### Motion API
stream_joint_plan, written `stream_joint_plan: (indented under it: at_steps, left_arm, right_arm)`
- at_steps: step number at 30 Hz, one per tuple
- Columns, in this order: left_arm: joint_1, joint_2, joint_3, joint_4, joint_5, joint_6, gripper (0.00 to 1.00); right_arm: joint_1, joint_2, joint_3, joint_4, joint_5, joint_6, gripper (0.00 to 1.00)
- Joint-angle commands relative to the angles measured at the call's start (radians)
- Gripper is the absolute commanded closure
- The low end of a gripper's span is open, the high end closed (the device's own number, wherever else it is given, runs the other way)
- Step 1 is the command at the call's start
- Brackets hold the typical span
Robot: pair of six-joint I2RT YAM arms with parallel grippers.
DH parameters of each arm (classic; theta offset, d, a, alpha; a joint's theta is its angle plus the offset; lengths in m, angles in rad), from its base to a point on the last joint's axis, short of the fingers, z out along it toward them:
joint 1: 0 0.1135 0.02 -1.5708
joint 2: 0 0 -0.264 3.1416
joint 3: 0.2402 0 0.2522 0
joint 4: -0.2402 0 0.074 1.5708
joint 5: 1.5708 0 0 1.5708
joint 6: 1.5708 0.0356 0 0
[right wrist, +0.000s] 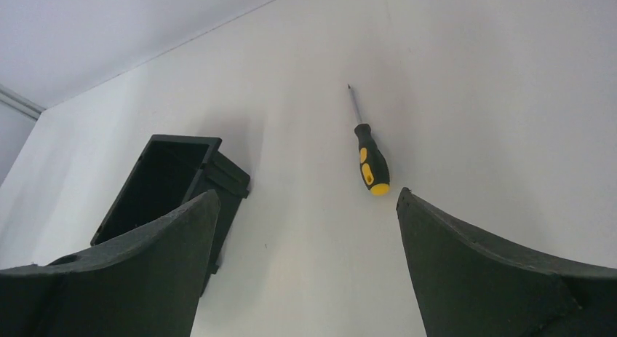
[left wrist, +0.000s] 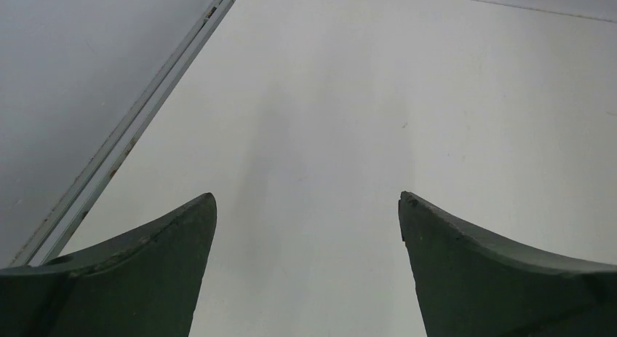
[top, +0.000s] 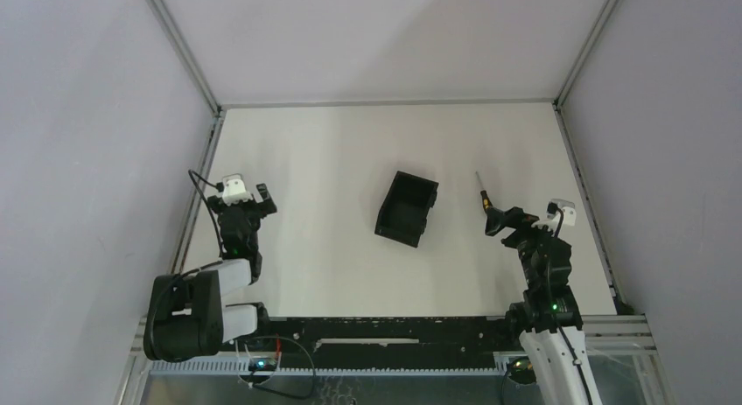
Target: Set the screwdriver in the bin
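The screwdriver [top: 482, 192], with a thin silver shaft and a black handle with yellow accents, lies on the white table right of the bin; it also shows in the right wrist view [right wrist: 369, 159], tip pointing away. The black open-top bin [top: 407, 208] stands at the table's middle and shows at the left of the right wrist view [right wrist: 171, 184]. My right gripper [top: 506, 221] is open and empty, just short of the handle's end [right wrist: 305, 199]. My left gripper [top: 258, 198] is open and empty at the far left, over bare table [left wrist: 305, 199].
A metal frame rail [left wrist: 138, 119] runs along the table's left edge close to the left gripper. Grey walls enclose the table on three sides. A black cable rail [top: 385, 331] runs along the near edge between the arm bases.
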Motion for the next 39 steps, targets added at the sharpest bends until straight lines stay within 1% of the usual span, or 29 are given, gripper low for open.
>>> stream_joint_plan:
  at_steps: [1, 6, 8, 10, 12, 14, 16, 18, 21, 22, 26, 30, 34, 37, 39]
  left_arm:
    - [-0.008, 0.0, 0.043, 0.035, -0.003, 0.016, 0.0]
    - [-0.008, -0.001, 0.043, 0.035, -0.004, 0.016, 0.0]
    - [-0.008, 0.0, 0.042, 0.035, -0.005, 0.015, 0.0]
    - [-0.008, 0.0, 0.042, 0.035, -0.004, 0.015, 0.0]
    - [-0.008, -0.001, 0.043, 0.035, -0.004, 0.015, 0.0]
    - [-0.008, 0.0, 0.042, 0.035, -0.003, 0.016, 0.0]
    - [-0.008, 0.0, 0.042, 0.035, -0.003, 0.015, 0.0]
    - [-0.008, -0.001, 0.042, 0.035, -0.004, 0.015, 0.0]
    - [-0.008, -0.001, 0.042, 0.035, -0.005, 0.015, 0.0]
    - [-0.008, 0.0, 0.042, 0.035, -0.004, 0.015, 0.0]
    - [-0.008, 0.0, 0.042, 0.035, -0.004, 0.015, 0.0]
    - [-0.008, -0.001, 0.042, 0.035, -0.003, 0.016, 0.0]
    - [-0.008, -0.001, 0.042, 0.035, -0.004, 0.015, 0.0]
    - [-0.008, 0.0, 0.043, 0.035, -0.003, 0.016, 0.0]
    - [-0.008, 0.0, 0.043, 0.035, -0.004, 0.016, 0.0]
  right_arm:
    - [0.004, 0.027, 0.031, 0.034, 0.028, 0.025, 0.0]
    - [0.005, 0.094, 0.143, 0.088, -0.041, -0.057, 0.0]
    - [0.005, 0.156, 0.217, 0.087, -0.041, -0.087, 0.01]
    - [0.006, 0.25, 0.318, 0.046, -0.041, -0.124, 0.01]
    - [0.007, 0.379, 0.449, -0.038, -0.037, -0.15, 0.02]
    - [0.008, 0.53, 0.608, -0.157, -0.01, -0.169, 0.03]
    - [0.01, 0.723, 0.792, -0.293, 0.021, -0.188, 0.03]
    - [0.009, 0.891, 0.933, -0.428, 0.055, -0.198, 0.02]
    - [-0.002, 1.123, 1.089, -0.613, 0.081, -0.196, 0.02]
    - [-0.008, 1.19, 1.123, -0.651, 0.076, -0.195, 0.02]
    - [-0.033, 1.421, 1.184, -0.686, 0.01, -0.214, 0.03]
    - [-0.032, 1.615, 1.207, -0.666, -0.015, -0.247, 0.06]
    - [-0.029, 1.733, 1.205, -0.636, -0.019, -0.267, 0.12]
    - [-0.028, 1.787, 1.201, -0.605, -0.017, -0.285, 0.2]
    - [-0.023, 1.809, 1.201, -0.592, -0.007, -0.295, 0.31]
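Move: From the right hand the screwdriver lies about 14 cm straight ahead and some 15 cm below, tip pointing away and handle towards the robot. The bin stands roughly 23 cm to the left of the screwdriver and 5 cm nearer the base, its middle about 11 cm below the hand. From the left hand the screwdriver is about 66 cm to the right, some 3 cm ahead and 10 cm below. Swing the right gripper up and forward in a quick arc, rising about 15 cm, then bring it steeply down some 30 cm to the screwdriver, easing back slightly near the end. Tip the wrist about 70 degrees so the fingers point down at the table, and start closing them late, one finger on either side of the handle, without gripping it yet. ##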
